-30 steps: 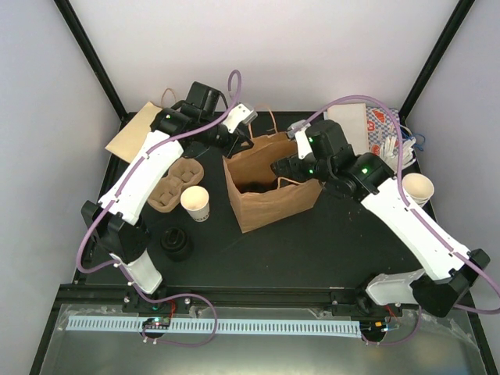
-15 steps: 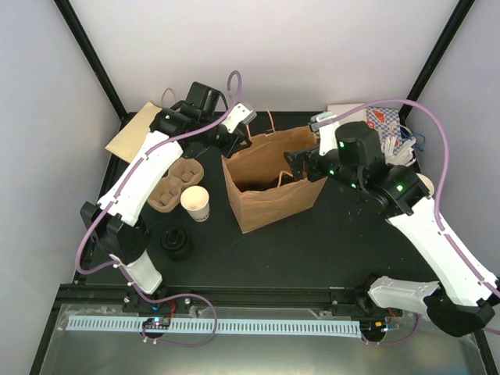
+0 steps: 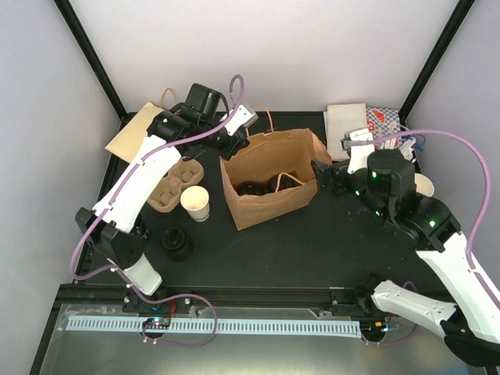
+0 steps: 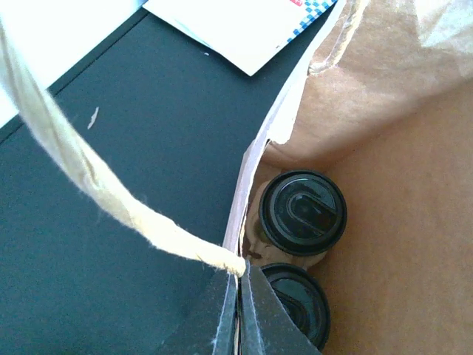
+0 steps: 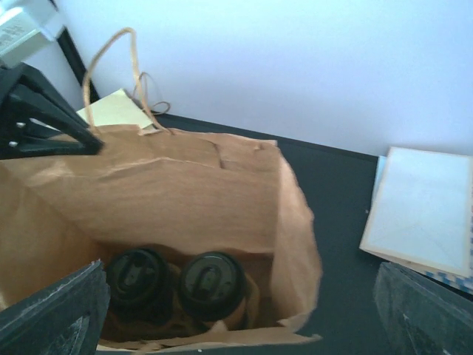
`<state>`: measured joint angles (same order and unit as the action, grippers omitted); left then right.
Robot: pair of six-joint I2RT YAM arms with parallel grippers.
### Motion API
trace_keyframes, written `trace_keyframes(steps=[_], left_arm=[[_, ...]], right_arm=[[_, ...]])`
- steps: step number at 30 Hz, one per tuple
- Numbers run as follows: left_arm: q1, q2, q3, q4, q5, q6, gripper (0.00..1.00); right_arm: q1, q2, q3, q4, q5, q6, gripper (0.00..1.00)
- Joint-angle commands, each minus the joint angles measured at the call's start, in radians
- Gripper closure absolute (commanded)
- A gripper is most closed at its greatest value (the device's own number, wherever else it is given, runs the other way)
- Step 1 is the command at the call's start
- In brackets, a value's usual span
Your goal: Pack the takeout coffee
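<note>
A small white paper cup with no lid stands on the black table left of the brown paper bag. The bag stands open, with the takeout coffee, two black-lidded cups, at its bottom. My left gripper is shut on the bag's left rim, right by the cord handle. To the right of the bag my right gripper stands open and empty, looking down into the bag's mouth.
A brown moulded cup carrier lies left of the white cup, and a black lid stack sits nearer the front. A flat brown bag lies at the back left. Papers and napkins lie at the back right. Another cup stands behind the right arm.
My right gripper has pulled back out of the bag's mouth to the right, still open. The left gripper keeps its hold on the rim.
</note>
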<state>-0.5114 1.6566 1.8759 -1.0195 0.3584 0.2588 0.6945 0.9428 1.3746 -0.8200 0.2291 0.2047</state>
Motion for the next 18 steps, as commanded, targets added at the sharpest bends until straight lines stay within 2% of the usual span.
trace_keyframes(steps=[1, 10, 18], left_arm=[[-0.029, -0.075, -0.019, 0.037, -0.059, 0.073, 0.98], [-0.109, -0.17, -0.138, 0.125, -0.152, 0.154, 0.98], [-0.192, -0.292, -0.336, 0.261, -0.232, 0.19, 0.98]], right_arm=[[0.003, -0.074, -0.064, 0.033, 0.11, 0.01, 0.0], [0.003, -0.227, -0.214, 0.052, 0.09, 0.035, 0.0], [0.003, -0.279, -0.326, 0.023, -0.004, 0.087, 0.0]])
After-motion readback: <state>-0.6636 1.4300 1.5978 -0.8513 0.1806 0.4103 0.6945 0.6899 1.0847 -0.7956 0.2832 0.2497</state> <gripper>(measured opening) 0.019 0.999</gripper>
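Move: Some 8 cm to the right of the left hand, 4 cm back and 16 cm below, is the middle of the brown bag, whose far-left rim that hand already pinches beside the handle. The paper cup stands about 16 cm left of this hand and 6 cm back, the cup carrier 23 cm left and 2 cm ahead, both on the table. From the empty right hand, the bag's middle lies roughly 6 cm ahead, 12 cm left and 23 cm down. Drawing the pinched far-left rim back towards the robot, the left hand travels about 5 cm, rising slightly before sinking again, while its wrist tips the fingers up and forward some 15 degrees. The right hand, fingers still wide open, backs off about 3 cm and 4 cm right, away from the bag's right end, sinking slowly, then faster, 5–6 cm in all. ##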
